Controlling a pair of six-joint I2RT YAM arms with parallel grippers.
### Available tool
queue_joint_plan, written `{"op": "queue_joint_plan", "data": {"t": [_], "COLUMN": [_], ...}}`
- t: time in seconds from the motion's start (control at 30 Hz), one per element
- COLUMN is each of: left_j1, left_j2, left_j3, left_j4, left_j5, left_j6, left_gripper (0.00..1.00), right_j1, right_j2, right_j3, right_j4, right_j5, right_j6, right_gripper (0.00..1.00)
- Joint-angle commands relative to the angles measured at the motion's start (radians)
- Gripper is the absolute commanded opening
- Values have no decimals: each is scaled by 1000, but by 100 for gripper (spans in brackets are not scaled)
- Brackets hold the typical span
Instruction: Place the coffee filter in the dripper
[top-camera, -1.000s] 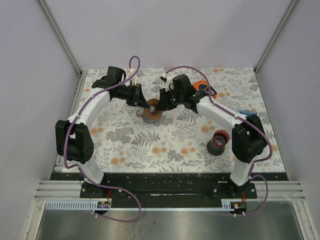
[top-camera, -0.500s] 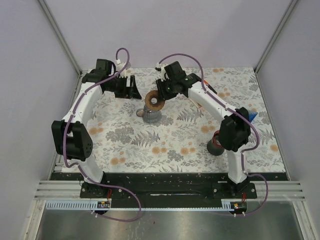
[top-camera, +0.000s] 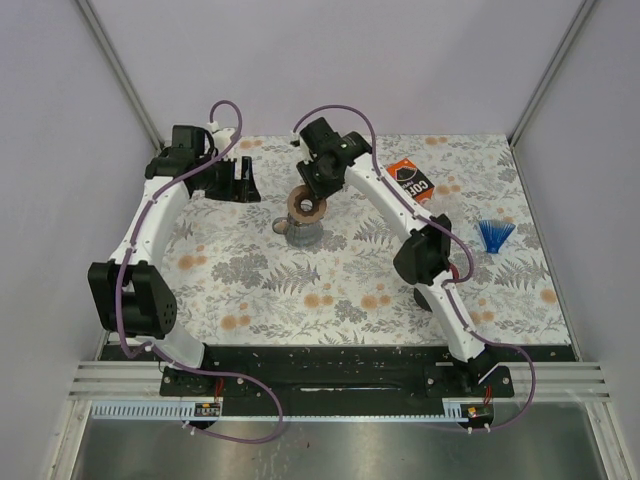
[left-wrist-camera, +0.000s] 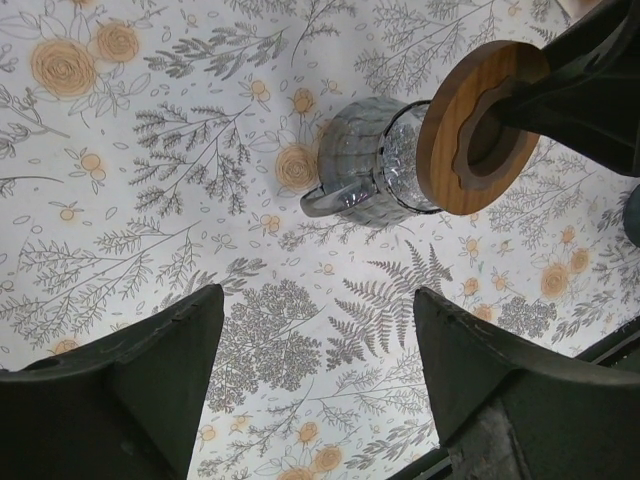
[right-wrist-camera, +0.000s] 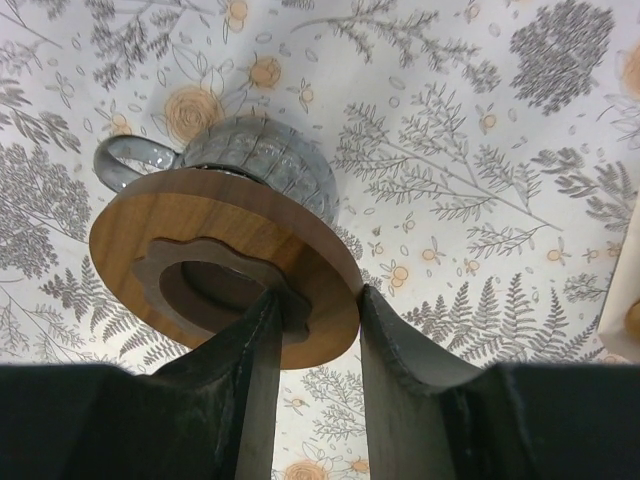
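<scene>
The dripper, clear glass with a round wooden collar (top-camera: 307, 205), is held tipped over a ribbed grey glass jug at the table's back middle. Its collar faces up and toward the cameras. My right gripper (top-camera: 313, 188) is shut on that collar, one finger inside the ring's hole and one on its outer edge (right-wrist-camera: 318, 295). The jug's handle (right-wrist-camera: 125, 160) points left. My left gripper (top-camera: 232, 181) stands open and empty to the dripper's left, clear of it (left-wrist-camera: 318, 293). A flat blue fan-shaped coffee filter (top-camera: 495, 233) lies far to the right.
An orange box (top-camera: 411, 178) lies at the back, right of the dripper. The right arm's elbow (top-camera: 424, 256) hangs over the table's right middle. Metal frame posts and white walls close in the floral table (top-camera: 300, 290) on three sides.
The left gripper has let go of the dripper, opened and drawn back to the left. The right gripper kept its grip and turned, tipping the wooden collar upward.
</scene>
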Motion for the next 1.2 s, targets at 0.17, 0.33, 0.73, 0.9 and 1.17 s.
{"op": "queue_joint_plan", "data": {"t": [0.17, 0.33, 0.73, 0.9, 1.17], "left_j1": [20, 21, 28, 28, 32], "left_j2": [-21, -23, -20, -18, -41], "left_j3": [-17, -27, -24, -30, -46], "left_j4": [40, 40, 40, 40, 38], "left_j5": [-1, 3, 17, 22, 13], "left_j6": [14, 14, 12, 11, 26], "left_gripper": [80, 80, 80, 80, 80], "right_j1": [37, 43, 54, 55, -31], "right_j2": [39, 63, 72, 30, -152], "right_j3": [42, 39, 45, 41, -44], "right_j4": [-58, -29, 25, 40, 78], "right_j5": [-31, -42, -83, -86, -5], "right_j6": [-71, -77, -95, -106, -127], "right_gripper": [0, 4, 61, 66, 69]}}
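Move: The right hand holds the wooden ring by its far right rim, tilted just above the glass carafe, whose middle lies about 5 cm back, 3 cm left and 9 cm below that hand. The coffee box is roughly 6 cm ahead of the right hand and 20 cm to its right, some 13 cm lower. From the idle left hand the carafe is about 5 cm back, 12 cm right and 15 cm below. The right hand lowers the wooden ring some 3 cm onto the carafe, then lets go while drifting left. ##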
